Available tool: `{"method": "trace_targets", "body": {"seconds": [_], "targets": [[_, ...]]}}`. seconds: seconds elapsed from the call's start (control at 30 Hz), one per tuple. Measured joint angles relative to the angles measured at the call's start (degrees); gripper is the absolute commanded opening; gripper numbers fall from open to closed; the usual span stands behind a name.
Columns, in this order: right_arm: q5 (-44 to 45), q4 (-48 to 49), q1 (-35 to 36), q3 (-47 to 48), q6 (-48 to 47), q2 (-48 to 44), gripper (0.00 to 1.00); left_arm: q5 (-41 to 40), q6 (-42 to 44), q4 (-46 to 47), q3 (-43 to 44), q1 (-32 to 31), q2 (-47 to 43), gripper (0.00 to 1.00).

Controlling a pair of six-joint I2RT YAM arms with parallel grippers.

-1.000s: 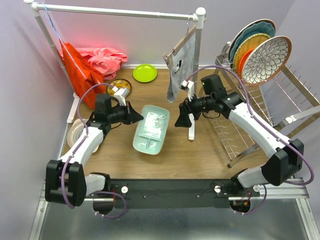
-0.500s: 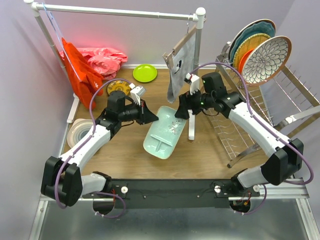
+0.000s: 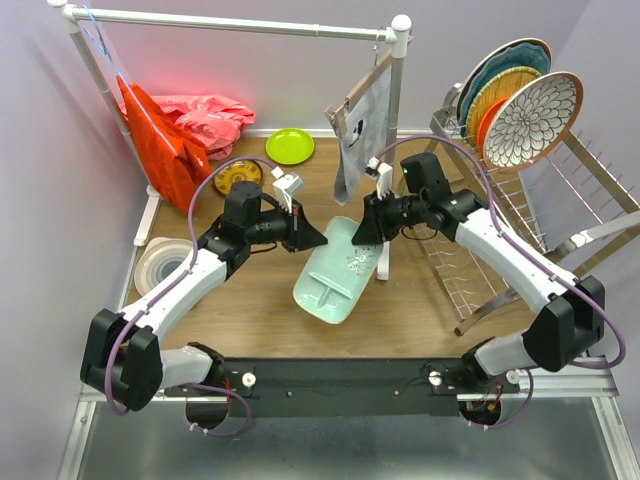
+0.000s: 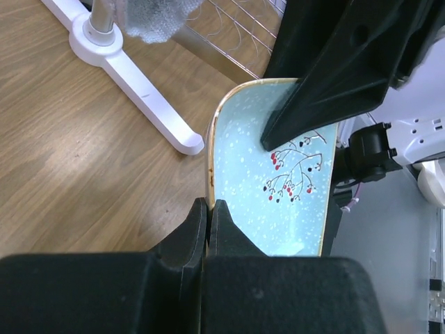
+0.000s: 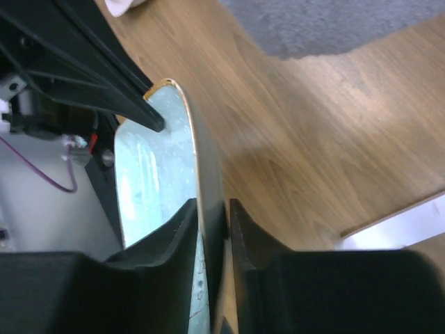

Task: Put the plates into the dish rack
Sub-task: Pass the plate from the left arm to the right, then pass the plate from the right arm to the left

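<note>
A mint rectangular tray hangs tilted over the wooden table, held by my left gripper only. My left gripper is shut on its left rim, seen in the left wrist view as pinched jaws on the tray. My right gripper has come onto the far rim; its jaws are still closing on both sides of the tray's edge. The chrome dish rack stands at the right with several plates upright at its back. A lime green plate, a yellow-brown plate and a white ringed plate lie on the left.
A white pipe rail spans the back, its foot right beside the tray. A grey cloth hangs from it. Red cloths and pink cloths are piled at the back left.
The left arm carried the tray rightward and tipped it up. The right gripper moved in over the tray's far rim and its jaws are closing from wide open onto it.
</note>
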Motion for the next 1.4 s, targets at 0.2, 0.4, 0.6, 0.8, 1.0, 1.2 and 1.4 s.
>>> {"method": "trace_targets", "body": {"seconds": [0.2,0.4,0.6,0.8,1.0,1.2,1.4], "targets": [[-1.6,-0.2,0.0,0.0,-2.4,-0.7,0.01,-0.8,-0.1,-0.3,0.5,-1.0,0.0,0.04],[-2.8,-0.5,-0.6,0.0,-6.6,-2.3,0.01,-0.4,-1.6,0.9,0.6,-1.2,-0.9,0.52],[-3.7,-1.3,-2.9,1.9,-8.3,-5.0,0.01,3.2,-3.1,7.0,-3.1,-0.1,-8.3,0.64],[-3.5,0.5,-4.6,2.0,-5.9,-11.2,0.00,5.5,-3.9,11.3,-9.0,3.5,-17.0,0.84],[-3.5,4.0,-6.5,2.0,-0.9,-14.8,0.01,5.7,-3.9,14.6,-12.7,5.4,-24.2,0.88],[-2.9,6.3,-9.7,2.0,3.5,-14.9,0.00,6.3,-4.4,15.3,-12.8,5.5,-21.8,0.88],[-1.9,8.5,-11.1,2.0,6.7,-14.9,0.01,6.0,-5.2,13.1,-9.6,5.4,-16.3,0.85]]}}
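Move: The left hand still pinches the green tray by its long edge; the tray's middle lies about 4 cm to its right and 6 cm back, slightly lower. For the still part-open right hand, that middle is some 5 cm left and 6 cm back. From the right hand, the stand's foot is about 8 cm right, 9 cm ahead and 18 cm below. The grey towel hangs roughly 15 cm straight ahead, the dish rack about 28 cm right and 15 cm ahead. Upward for the most part, about 13 cm, and 5 cm to the right, the right hand carries the tray off after first shutting its fingers on the far edge, tilting its fingertips up and turning some 10 degrees clockwise. Once that grip is made, the left hand opens wide, rising and drawing back and left off the tray, then easing slightly forward and down again. ##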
